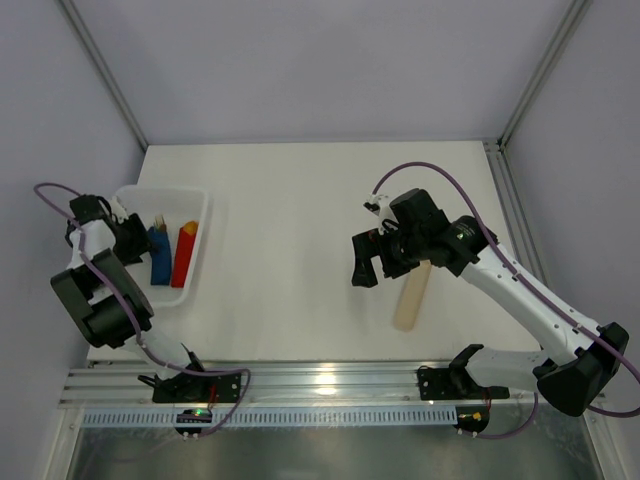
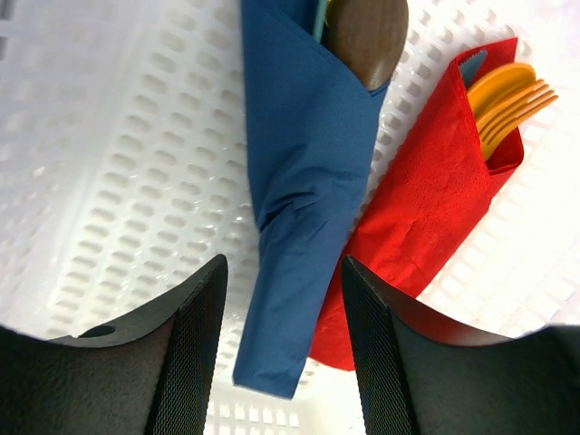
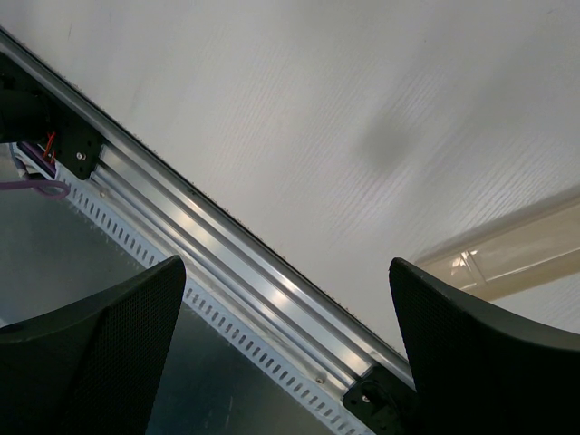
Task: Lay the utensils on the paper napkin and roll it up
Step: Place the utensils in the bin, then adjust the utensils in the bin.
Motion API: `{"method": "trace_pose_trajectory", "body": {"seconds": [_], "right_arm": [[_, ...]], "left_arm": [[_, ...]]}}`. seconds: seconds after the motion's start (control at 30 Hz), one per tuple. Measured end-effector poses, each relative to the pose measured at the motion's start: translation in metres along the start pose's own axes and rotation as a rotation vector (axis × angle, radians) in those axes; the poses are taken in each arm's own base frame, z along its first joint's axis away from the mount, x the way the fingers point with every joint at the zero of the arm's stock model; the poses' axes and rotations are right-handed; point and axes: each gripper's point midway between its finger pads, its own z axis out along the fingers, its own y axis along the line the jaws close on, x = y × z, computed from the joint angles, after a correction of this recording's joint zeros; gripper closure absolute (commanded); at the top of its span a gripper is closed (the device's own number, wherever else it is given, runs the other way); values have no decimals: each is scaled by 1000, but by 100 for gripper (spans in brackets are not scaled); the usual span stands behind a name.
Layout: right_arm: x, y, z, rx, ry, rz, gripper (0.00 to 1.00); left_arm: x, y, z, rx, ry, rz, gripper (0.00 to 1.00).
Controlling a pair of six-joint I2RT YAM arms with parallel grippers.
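Observation:
The paper napkin (image 1: 158, 252) is a narrow navy-blue roll (image 2: 304, 181) lying in a white perforated basket (image 1: 197, 198). A copper-brown utensil end (image 2: 364, 36) pokes out of the roll's top; a teal-green utensil pokes out beside it. My left gripper (image 1: 133, 241) hovers over the basket, open (image 2: 283, 272), with its jaws on either side of the roll's lower end and a gap on each side. My right gripper (image 1: 378, 266) hangs wide open (image 3: 285, 267) above the table, holding nothing.
A red napkin roll (image 2: 426, 199) with orange cutlery (image 2: 507, 95) lies against the blue roll in the basket (image 2: 109, 163). A pale beige bar (image 1: 411, 295) lies on the table just right of my right gripper. An aluminium rail (image 3: 227, 263) runs along the near table edge.

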Motion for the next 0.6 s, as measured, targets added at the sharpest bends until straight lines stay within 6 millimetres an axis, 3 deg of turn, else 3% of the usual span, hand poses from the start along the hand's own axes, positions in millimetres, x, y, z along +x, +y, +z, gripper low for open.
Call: {"method": "trace_pose_trajectory", "body": {"seconds": [0.17,0.23,0.4,0.6], "right_arm": [[0,0,0,0,0,0,4],[0,0,0,0,0,0,4],[0,0,0,0,1,0,4],[0,0,0,1,1,1,4]], "left_arm": [[-14,2,-24,-55,-77,-10,49],[-20,-1,-33,-61,-113,-19,58],[-24,3,-37,-93,-127,-49,100],[-18,14,-23,-143,-86,-114,100]]}}
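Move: The blue napkin roll I have laid in the bin is about 6 cm below my left hand, its middle some 3 cm ahead and 2 cm to the right. The red roll lies beside it, about 6 cm farther right and level with it in reach; the bin's left wall stands roughly 11 cm to my hand's left. From my right hand the blue roll is some 58 cm left, 16 cm ahead and 20 cm below. I lift my empty left hand about 4 cm, straight up over the bin, then shut its half-open fingers completely with nothing between them. As they close I sink back about 2 cm. All the while I drift some 2 cm left, away from the blue roll and towards the bin's left wall, turning the hand about 10 degrees counter-clockwise. ##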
